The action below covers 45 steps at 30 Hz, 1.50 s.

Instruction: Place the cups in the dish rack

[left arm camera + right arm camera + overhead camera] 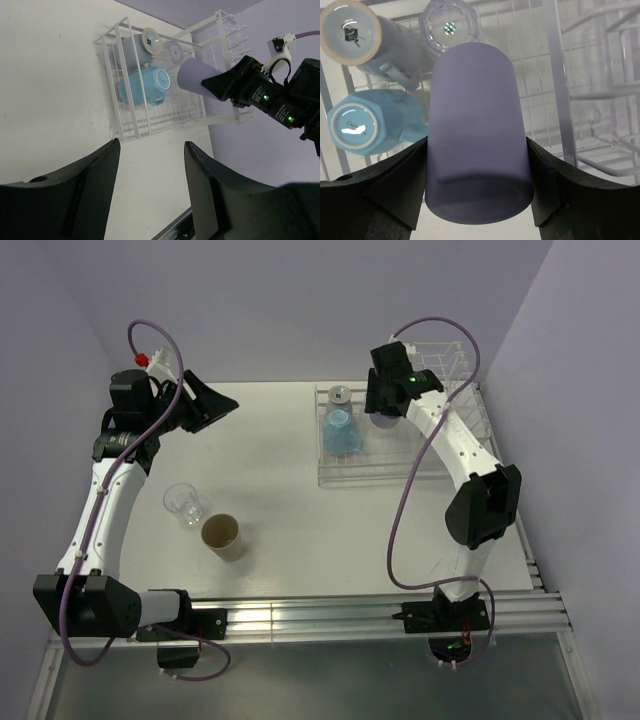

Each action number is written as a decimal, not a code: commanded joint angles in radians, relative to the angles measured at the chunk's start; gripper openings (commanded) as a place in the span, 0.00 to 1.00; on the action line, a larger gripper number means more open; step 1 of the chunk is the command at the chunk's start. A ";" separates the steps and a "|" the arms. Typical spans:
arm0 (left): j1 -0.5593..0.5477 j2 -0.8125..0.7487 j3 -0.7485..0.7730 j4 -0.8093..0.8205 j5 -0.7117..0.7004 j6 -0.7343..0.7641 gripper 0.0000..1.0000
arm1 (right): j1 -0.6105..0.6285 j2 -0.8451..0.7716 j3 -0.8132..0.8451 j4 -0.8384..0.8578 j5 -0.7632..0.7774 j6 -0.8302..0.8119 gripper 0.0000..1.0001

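My right gripper (pixel 384 410) is shut on the lavender tumbler (pixel 477 130), holding it on its side just above the white wire dish rack (pixel 400 477). In the right wrist view both black fingers (pixel 402 180) press against the tumbler's walls. Inside the rack lie two light blue mugs (pixel 365 122) (pixel 362 32), bottoms showing, and a clear glass (pixel 449 27). On the table at the left stand a second clear glass (pixel 185 505) and a tan brown cup (pixel 222 536). My left gripper (pixel 207 400) is open and empty at the far left, high above the table, pointing toward the rack (pixel 116 131).
The rack's taller section of upright dividers (pixel 445 365) stands at the back right, close to the right wall. My right arm (pixel 465 455) arches over the rack's right side. A metal rail (pixel 330 615) runs along the table's near edge.
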 commanded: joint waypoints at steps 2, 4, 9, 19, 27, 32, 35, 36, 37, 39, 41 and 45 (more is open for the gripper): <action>-0.004 -0.030 0.016 -0.001 0.012 0.039 0.60 | 0.027 0.056 0.124 -0.041 0.114 -0.023 0.00; -0.004 -0.032 0.012 -0.003 0.012 0.047 0.60 | 0.027 0.088 0.136 -0.047 0.111 -0.026 0.00; -0.004 -0.021 0.007 -0.015 0.015 0.061 0.60 | 0.027 0.136 0.147 -0.062 0.078 -0.020 0.00; -0.004 -0.006 -0.008 -0.012 0.016 0.070 0.60 | 0.029 0.145 0.093 -0.056 0.037 -0.020 0.00; -0.004 0.007 -0.014 -0.011 0.015 0.068 0.59 | 0.041 0.119 0.049 -0.047 0.029 -0.022 0.00; -0.004 0.010 -0.017 -0.006 0.013 0.067 0.59 | 0.043 0.140 0.047 -0.050 0.016 -0.025 0.01; -0.004 0.014 -0.017 -0.011 0.012 0.072 0.59 | 0.043 0.162 0.060 -0.058 0.008 -0.022 0.07; -0.004 0.016 -0.016 -0.012 0.009 0.073 0.59 | 0.043 0.167 0.063 -0.059 0.005 -0.020 0.08; -0.004 0.017 -0.014 -0.017 0.010 0.075 0.59 | 0.044 0.170 0.067 -0.061 -0.001 -0.020 0.09; -0.004 0.020 -0.014 -0.021 0.009 0.078 0.59 | 0.044 0.179 0.070 -0.069 -0.003 -0.019 0.13; -0.004 0.023 -0.011 -0.023 0.009 0.079 0.59 | 0.044 0.179 0.066 -0.069 -0.006 -0.017 0.17; -0.004 0.027 -0.007 -0.024 0.009 0.078 0.59 | 0.044 0.183 0.069 -0.073 -0.004 -0.017 0.24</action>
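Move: My right hand is already over the dish rack holding the purple cup. The free spot it goes to lies about 2 cm ahead, 2 cm left and 13 cm below. The light blue mug lies some 7 cm left and 3 cm ahead, the grey-blue mug 8 cm left and 8 cm ahead, and the upturned glass roughly 9 cm ahead and 3 cm left. From my left hand that spot is about 28 cm right, 8 cm ahead and 24 cm down. With my right hand I keep my grip on the purple cup and lower it into the rack by about 7 cm, beside the light blue mug and nearer me than the glass. I ease a little forward first, then come back as I sink, drift 2 cm left and tip the fingers some 10 degrees farther down. My empty left hand sinks about 2.5 cm, fingers still open. ##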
